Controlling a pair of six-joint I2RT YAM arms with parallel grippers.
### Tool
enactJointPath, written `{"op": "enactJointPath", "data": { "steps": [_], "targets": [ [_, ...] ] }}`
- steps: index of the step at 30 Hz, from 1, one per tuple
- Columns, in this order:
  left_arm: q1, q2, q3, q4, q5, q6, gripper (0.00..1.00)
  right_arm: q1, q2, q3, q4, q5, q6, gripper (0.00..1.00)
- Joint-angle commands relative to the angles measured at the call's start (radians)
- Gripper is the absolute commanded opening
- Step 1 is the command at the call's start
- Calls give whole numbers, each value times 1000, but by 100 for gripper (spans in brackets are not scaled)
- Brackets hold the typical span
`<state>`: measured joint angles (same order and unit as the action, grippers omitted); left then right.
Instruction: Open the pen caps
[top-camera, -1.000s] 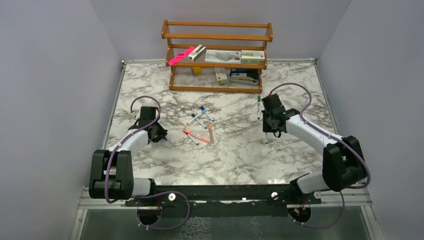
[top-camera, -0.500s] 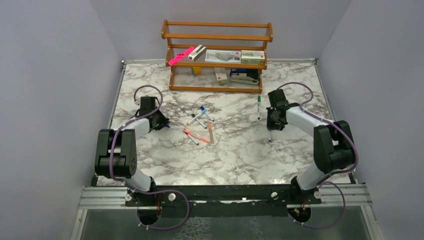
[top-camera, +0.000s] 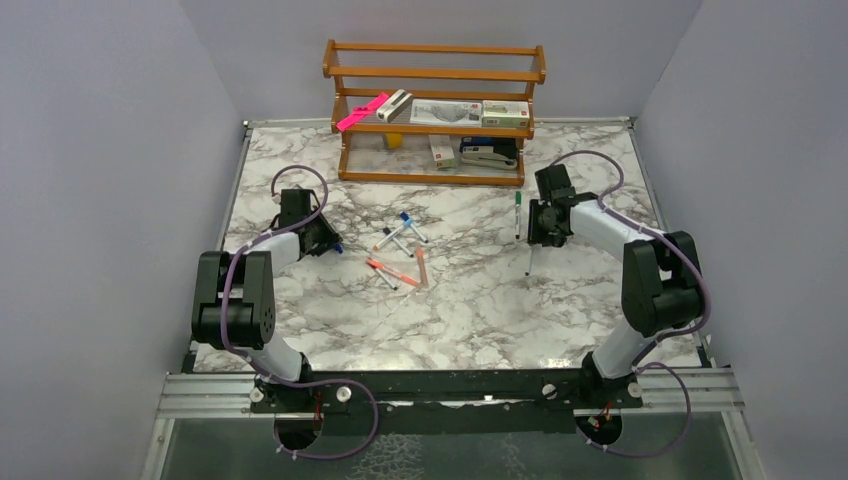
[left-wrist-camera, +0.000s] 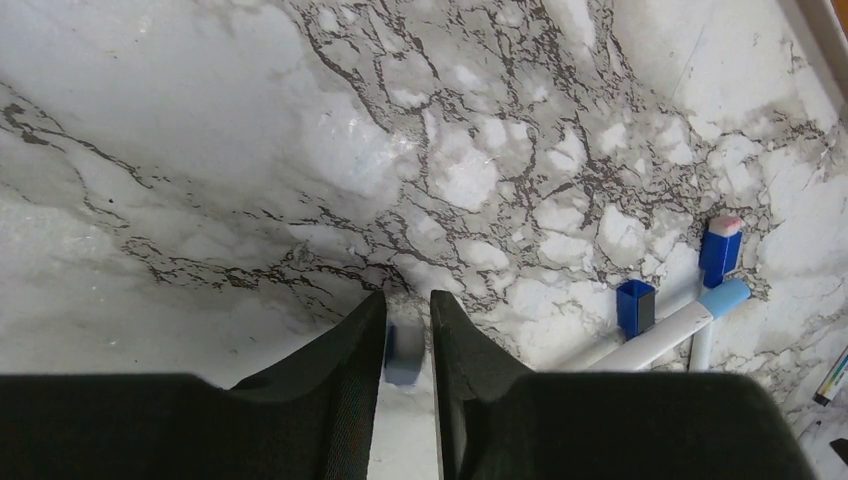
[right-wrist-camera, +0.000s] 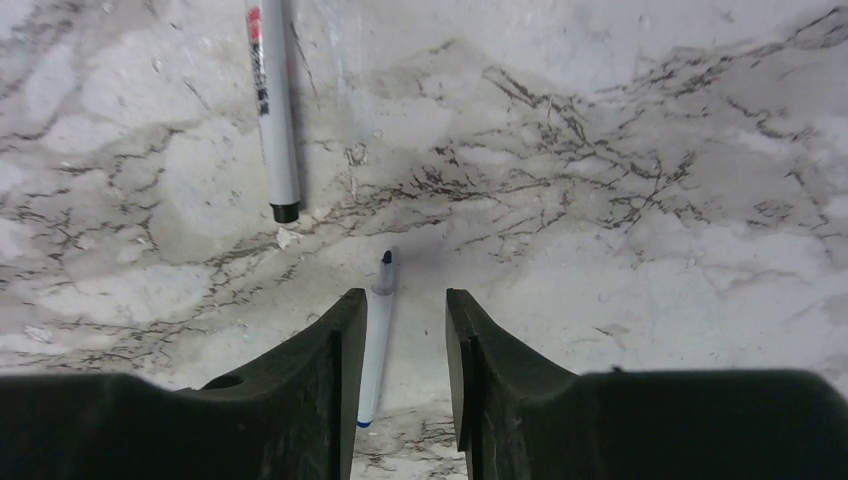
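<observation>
My left gripper (left-wrist-camera: 407, 312) hangs low over the marble at the left (top-camera: 327, 240), its jaws a narrow gap apart. A small blue pen cap (left-wrist-camera: 404, 352) shows blurred in that gap, narrower than it and not pinched. My right gripper (right-wrist-camera: 398, 310) is open (top-camera: 541, 234). Under it on the table lies an uncapped white pen (right-wrist-camera: 377, 340) with a dark tip and a blue end (top-camera: 529, 262). A capped white pen (right-wrist-camera: 272, 110) lies just beyond it (top-camera: 517, 212). Several more pens (top-camera: 400, 255) are scattered mid-table. Two of them, with dark blue caps (left-wrist-camera: 635, 305), show in the left wrist view.
A wooden shelf rack (top-camera: 430, 178) stands at the back of the table. It carries a pink bar (top-camera: 362, 112), boxes (top-camera: 505, 112) and a black stapler (top-camera: 490, 155). Grey walls close in the left, right and back sides.
My right gripper has opened and let go of the white pen, which now lies on the table. The right arm drew back toward the shelf. My left jaws parted slightly.
</observation>
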<state>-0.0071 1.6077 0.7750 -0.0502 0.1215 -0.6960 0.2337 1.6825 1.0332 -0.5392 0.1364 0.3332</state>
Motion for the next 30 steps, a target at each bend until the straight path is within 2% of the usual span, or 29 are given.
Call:
{"op": "enactJointPath", "data": {
  "steps": [1,5,12,14,17,18,19,20,25,30],
  "targets": [
    [1,7,-61,-51,35,8,30,-5,-36,70,-36,3,-23,36],
    [1,-11,-58,-63,23,1,43,-5,-37,104,-54,-5,-28,38],
    [4,-60,-30,-89,29,3,44,-5,-10,179,-48,-39,-28,39],
    [4,-86,-17,-98,42,10,47,-5,17,219,-47,-58,-27,39],
    [3,-161,-30,-73,76,25,65,-5,64,278,-41,-79,-25,39],
    [4,-210,-45,-57,85,25,74,-5,90,298,-39,-84,-23,39],
    [3,-247,-60,-39,97,27,91,-5,108,318,-39,-89,-17,39],
    [4,-277,-72,-22,108,28,98,-5,132,340,-40,-96,-15,39],
    [4,-324,-63,-35,165,40,99,-5,256,442,-60,-81,-7,39],
    [4,-344,-73,-46,193,45,99,-5,331,465,-68,-26,-4,38]
  ]
}}
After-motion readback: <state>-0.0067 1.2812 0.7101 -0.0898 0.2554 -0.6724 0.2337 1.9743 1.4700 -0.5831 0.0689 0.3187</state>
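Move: Straight ahead of the right hand by about 10 cm, 4 cm to its left and 3 cm lower, lies the green marker. The rack's right foot stands roughly 17 cm ahead and 4 cm left; the uncapped pen just released lies some 2 cm back and 1 cm left. The blue cap is right between the left fingertips, with the light-blue-capped pen about 14 cm to their right and 3 cm ahead. Arching up some 6 cm and then back down about 4, the right hand travels around 10 cm forward and a little left, away from the loose pen and over the green marker, fingers staying partly open. The left hand spreads its fingers wide from around the blue cap, then rises about 8 cm and draws slightly back and right, tilting its fingers outward. ##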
